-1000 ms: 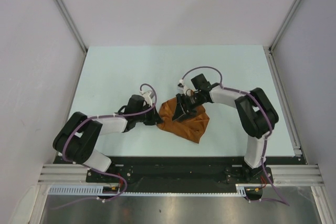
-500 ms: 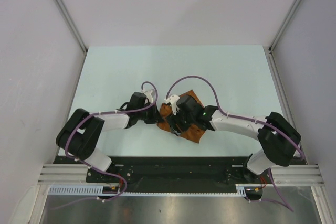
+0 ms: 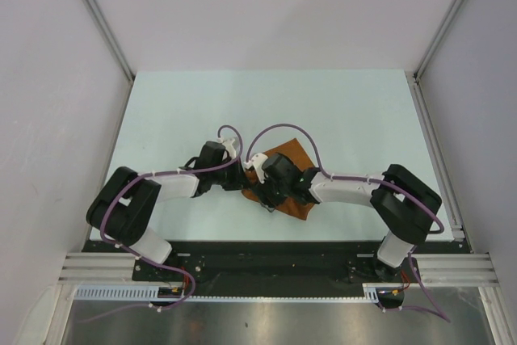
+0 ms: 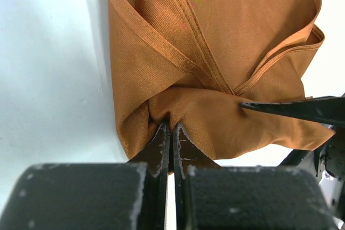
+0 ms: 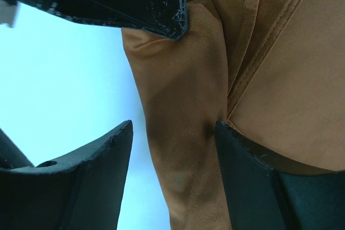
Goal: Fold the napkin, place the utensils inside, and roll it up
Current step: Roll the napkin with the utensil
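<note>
The rust-orange napkin (image 3: 291, 155) lies bunched and folded at the middle of the table, partly under both arms. My left gripper (image 3: 245, 183) is at its left edge, shut on a pinched fold of the napkin (image 4: 215, 52), with the tips (image 4: 171, 129) buried in cloth. My right gripper (image 3: 266, 198) hovers low over the same edge, open. Its fingers straddle a rolled fold of the napkin (image 5: 183, 133); the right fingertip (image 5: 242, 149) touches the cloth and the left one stands apart. The utensils are out of view.
The pale blue table (image 3: 178, 111) is bounded by white walls with metal rails left and right. Both grippers work within a hand's width of each other; the left gripper's finger (image 5: 135, 4) shows just above the right gripper.
My right arm has come down a little at the napkin's near left edge, beside the left gripper. The left gripper has stayed shut on the cloth.
</note>
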{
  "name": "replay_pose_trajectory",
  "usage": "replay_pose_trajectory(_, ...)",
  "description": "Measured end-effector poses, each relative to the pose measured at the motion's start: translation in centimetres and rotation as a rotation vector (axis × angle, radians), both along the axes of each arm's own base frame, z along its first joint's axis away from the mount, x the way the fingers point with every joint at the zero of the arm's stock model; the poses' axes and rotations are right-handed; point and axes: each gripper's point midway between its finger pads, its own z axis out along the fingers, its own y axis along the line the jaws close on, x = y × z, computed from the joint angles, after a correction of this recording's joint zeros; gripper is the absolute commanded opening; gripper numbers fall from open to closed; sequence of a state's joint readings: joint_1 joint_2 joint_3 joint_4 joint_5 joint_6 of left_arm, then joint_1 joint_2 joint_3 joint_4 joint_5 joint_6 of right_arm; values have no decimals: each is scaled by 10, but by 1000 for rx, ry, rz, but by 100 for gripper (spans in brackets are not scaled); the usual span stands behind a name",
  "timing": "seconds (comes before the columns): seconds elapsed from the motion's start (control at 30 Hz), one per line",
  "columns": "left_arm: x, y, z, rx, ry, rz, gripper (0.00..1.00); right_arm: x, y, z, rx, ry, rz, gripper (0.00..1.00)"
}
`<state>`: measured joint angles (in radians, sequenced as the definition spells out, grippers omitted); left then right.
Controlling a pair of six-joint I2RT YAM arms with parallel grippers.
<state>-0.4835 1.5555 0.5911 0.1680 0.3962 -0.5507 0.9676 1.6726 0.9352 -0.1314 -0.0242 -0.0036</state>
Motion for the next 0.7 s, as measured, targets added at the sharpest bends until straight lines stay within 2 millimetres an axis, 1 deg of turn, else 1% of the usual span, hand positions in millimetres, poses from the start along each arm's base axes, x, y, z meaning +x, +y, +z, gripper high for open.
replay_pose_trajectory(0.17, 0, 0, 0, -3, 1, -1, 0, 1, -1, -12, -28, 3, 6, 63)
replay_pose_trajectory(0.23, 0, 0, 1, -5, 2, -3, 0, 4, -2, -14, -33, -10, -2, 61)
replay_pose_trajectory(0.3, 1, 0, 1, -8, 2, -2, 1, 6, -3, -15, -41, -18, -9, 54)
replay_pose_trajectory(0.33, 1, 0, 2, -9, 2, -1, 3, 7, -3, -15, -47, -23, -13, 50)
replay_pose_trajectory(0.37, 2, 0, 3, -13, 2, -2, 11, 9, -4, -16, -54, -34, -23, 40)
replay_pose_trajectory(0.43, 3, -1, 5, -21, 1, -1, 22, 11, -6, -17, -62, -42, -34, 29)
replay_pose_trajectory(0.47, 5, -1, 7, -27, -1, 4, 34, 12, -5, -17, -62, -44, -43, 21)
replay_pose_trajectory(0.53, 8, 1, 13, -40, -11, 17, 45, 13, -4, -17, -59, -43, -48, 14)
replay_pose_trajectory(0.57, 11, 2, 18, -48, -18, 27, 53, 13, -4, -16, -53, -36, -50, 12)
replay_pose_trajectory(0.67, 20, 9, 38, -78, -64, 66, 61, 9, -1, -17, -31, -2, -40, 11)
replay_pose_trajectory(0.7, 24, 13, 45, -86, -85, 81, 62, 6, 1, -16, -20, 17, -33, 10)
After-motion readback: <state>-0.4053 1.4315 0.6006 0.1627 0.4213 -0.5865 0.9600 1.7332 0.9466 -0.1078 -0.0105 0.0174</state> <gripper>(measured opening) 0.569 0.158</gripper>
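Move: The right hand, open, has the rolled napkin edge just below and between its fingers: about 1 cm ahead, 2 cm down. From it, the roll's left end, already pinched by the left hand, lies some 4 cm ahead, 6 cm left and 2 cm down; the flat napkin part is roughly 8 cm ahead and 6 cm right. For the left hand, the edge spot under the right fingers is about 3 cm back and 6 cm right, level. The right fingers close on the rolled napkin edge and pinch it, after the hand sinks about 1.5 cm and edges a little forward, then part of the way back. Only once that grip is closing does the left hand open wide and let go of the roll's left end, pulling up off it by some 4.5 cm, drifting forward and slightly left. ##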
